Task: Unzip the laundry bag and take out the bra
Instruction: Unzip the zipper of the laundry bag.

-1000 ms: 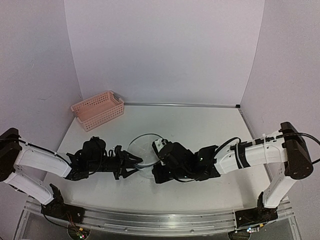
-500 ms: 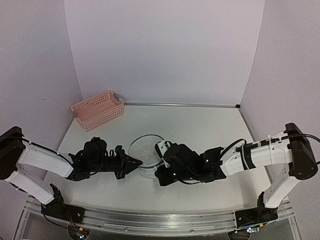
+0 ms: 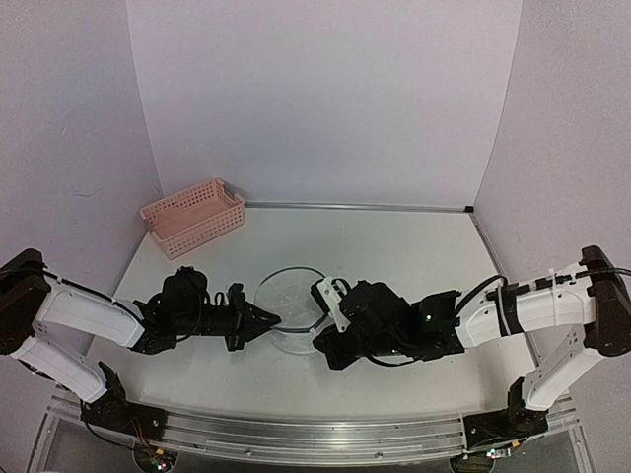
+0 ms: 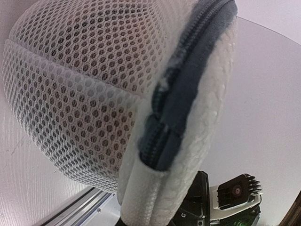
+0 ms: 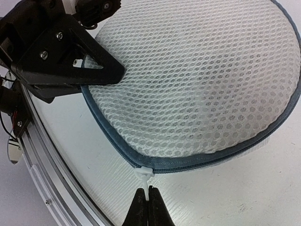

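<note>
The laundry bag (image 3: 290,296), a white mesh drum with a dark grey zip rim (image 5: 188,164), lies on the table between the two arms. My left gripper (image 3: 270,317) is shut on the bag's left edge. In the left wrist view the padded rim (image 4: 188,141) runs down between the jaws and hides them. My right gripper (image 5: 148,201) is shut on the white zip pull (image 5: 144,173) at the bag's near rim; in the top view the right gripper (image 3: 318,342) is low at the bag's near right side. The bra is hidden; the mesh does not let me make it out.
A pink plastic lattice basket (image 3: 193,217) stands at the back left near the wall. The metal rail (image 3: 296,434) with both arm bases runs along the near edge. White walls close in the table on three sides.
The left jaws, open a second ago, have shut on the bag's edge. The right arm has drawn back to the right, with the zip pull still in its jaws.
</note>
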You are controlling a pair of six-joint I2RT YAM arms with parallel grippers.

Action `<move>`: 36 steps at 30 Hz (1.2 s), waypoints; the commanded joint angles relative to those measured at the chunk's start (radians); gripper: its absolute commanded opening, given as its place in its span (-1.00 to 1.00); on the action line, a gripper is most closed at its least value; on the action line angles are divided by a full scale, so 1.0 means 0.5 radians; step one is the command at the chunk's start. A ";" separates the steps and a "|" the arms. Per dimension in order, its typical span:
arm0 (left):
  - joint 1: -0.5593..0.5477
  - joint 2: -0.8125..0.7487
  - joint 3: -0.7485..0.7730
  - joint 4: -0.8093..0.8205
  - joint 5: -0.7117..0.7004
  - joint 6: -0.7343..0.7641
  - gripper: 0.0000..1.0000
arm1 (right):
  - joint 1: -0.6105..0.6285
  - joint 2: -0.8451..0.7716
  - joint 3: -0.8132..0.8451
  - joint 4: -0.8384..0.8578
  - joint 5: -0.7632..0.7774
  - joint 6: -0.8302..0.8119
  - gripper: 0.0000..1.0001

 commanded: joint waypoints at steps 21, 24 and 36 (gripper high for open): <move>0.375 -0.016 0.323 -0.572 0.729 0.872 -1.00 | -0.005 -0.493 -0.142 -0.287 0.444 -0.691 -1.00; 0.394 -0.017 0.412 -0.747 0.791 1.041 -1.00 | -0.019 -0.488 -0.132 -0.285 0.512 -0.815 -1.00; 0.455 -0.032 0.791 -1.649 0.852 1.755 -1.00 | -0.258 -0.475 -0.162 -0.160 0.319 -1.215 -1.00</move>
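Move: The right gripper already holds the zipper pull; its slider sits just off the fingertips, about 2 cm left and 1 cm ahead. It is to go to the bag's right-hand rim, some 8 cm ahead and 1 cm to the right. The bag's middle is about 7 cm ahead, 6 cm left and 3 cm lower. From the left gripper, pinching the zipper's end, the slider lies about 7 cm right and 3 cm back, the bag's middle 3 cm ahead and 3 cm right. Draw the right gripper about 6 cm to the right and 3 cm up, away from the left one, then curve it forward some 4 cm beside the rim, keeping the pull pinched and rolling the wrist roughly 30 degrees. Keep the left fingers shut on the zipper's end as a counter-hold, raise them about 3 cm and swing them clockwise. ##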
